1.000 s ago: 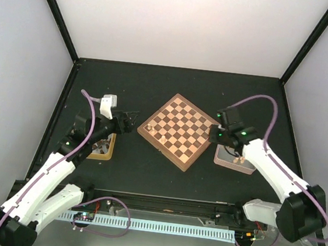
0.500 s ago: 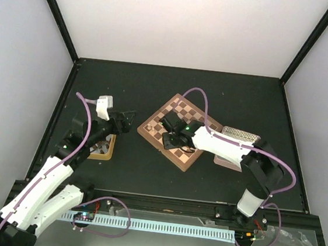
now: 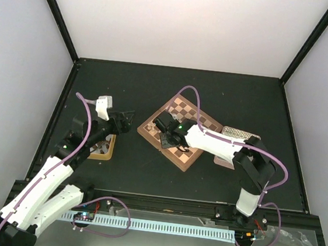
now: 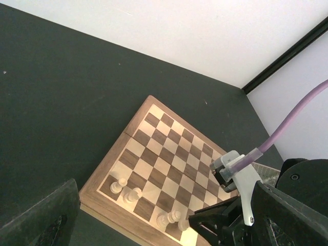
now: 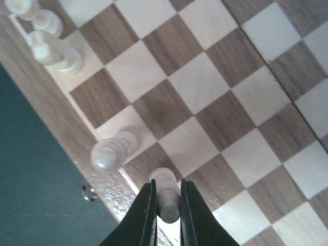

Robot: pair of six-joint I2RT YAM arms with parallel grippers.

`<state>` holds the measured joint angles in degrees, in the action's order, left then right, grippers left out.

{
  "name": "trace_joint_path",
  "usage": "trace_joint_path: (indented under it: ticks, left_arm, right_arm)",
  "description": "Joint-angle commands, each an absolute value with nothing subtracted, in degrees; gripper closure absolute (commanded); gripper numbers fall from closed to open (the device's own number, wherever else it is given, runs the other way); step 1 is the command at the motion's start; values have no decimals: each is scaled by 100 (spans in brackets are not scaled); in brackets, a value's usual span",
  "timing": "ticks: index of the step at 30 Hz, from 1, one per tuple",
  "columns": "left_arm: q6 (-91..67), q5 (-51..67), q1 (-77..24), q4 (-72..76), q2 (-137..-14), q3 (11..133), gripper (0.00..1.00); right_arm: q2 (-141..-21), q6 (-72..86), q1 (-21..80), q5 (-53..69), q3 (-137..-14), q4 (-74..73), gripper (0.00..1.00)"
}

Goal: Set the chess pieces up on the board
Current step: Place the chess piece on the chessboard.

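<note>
The board point(image 3: 198, 118) lies tilted at the table's middle. My right gripper point(image 3: 165, 136) reaches over its near-left edge, shut on a pale chess piece point(image 5: 168, 205) held just above an edge square of the board point(image 5: 205, 82). Another pale piece point(image 5: 110, 152) stands one square to its left, and two more point(image 5: 54, 51) stand further along that row. The left wrist view shows the same pale pieces point(image 4: 132, 194) along the board's point(image 4: 164, 154) near row, with the right gripper point(image 4: 205, 220) beside them. My left gripper point(image 3: 128, 118) hovers open and empty left of the board.
A yellow-wood tray point(image 3: 107, 150) holding pieces sits under my left arm. A pale pink tray point(image 3: 239, 133) lies right of the board, partly hidden by the right arm. Black frame posts and pale walls close in the table.
My right arm swung from the tray on the right across to the board's near-left edge, carrying the pale piece. The left arm barely moved.
</note>
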<state>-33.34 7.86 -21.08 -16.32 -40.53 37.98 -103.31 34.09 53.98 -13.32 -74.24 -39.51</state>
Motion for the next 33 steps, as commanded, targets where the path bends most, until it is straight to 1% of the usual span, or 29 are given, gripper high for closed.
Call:
trace_joint_path:
  ticks: [1,7,15,21,33]
  left_arm:
    - [-3286,695,-2070,-1696,-4008,3823,7]
    - [-3286,677,-2078,-1690,-4018,3849,7]
    - [-3255,642,-2074,-1737,-3992,3849,7]
    - [-3252,621,-2074,-1724,-4008,3832,7]
    - [-3208,580,-2075,-1760,-4001,3850,7]
  right_arm:
    - [-10370,3690,5432,-2069,-7609,-4260,98]
    - [-10393,3632,5432,-2284,-8037,-4209,97]
    - [-10733,2963,5439,-1386,-8623,-4017,97]
    - [-11088,2811,5488,-1107,-8806,-4124,96]
    - [-11585,2852,5506,-1412,-9036,-4121,96]
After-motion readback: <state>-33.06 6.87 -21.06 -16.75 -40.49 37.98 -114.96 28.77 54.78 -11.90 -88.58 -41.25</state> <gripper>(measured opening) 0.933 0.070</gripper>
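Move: The empty dark square between the knight and another standing piece lies about 2 cm ahead and 5 cm left of the right hand, which holds a light chess piece, some 4 cm below the fingers. The standing piece is 2 cm ahead and 3 cm left, the knight about 4 cm ahead and 8 cm left, the rook 6 cm ahead and 10 cm left. From the left hand, the square is about 4 cm ahead, 11 cm right and 20 cm down. The light piece, still pinched in the right fingers, rises about 5 cm and goes forward past the standing piece, then left and down by about 5 cm towards the empty dark square beside the knight. The hand turns slightly counter-clockwise on the way, its fingers staying shut on the piece. ##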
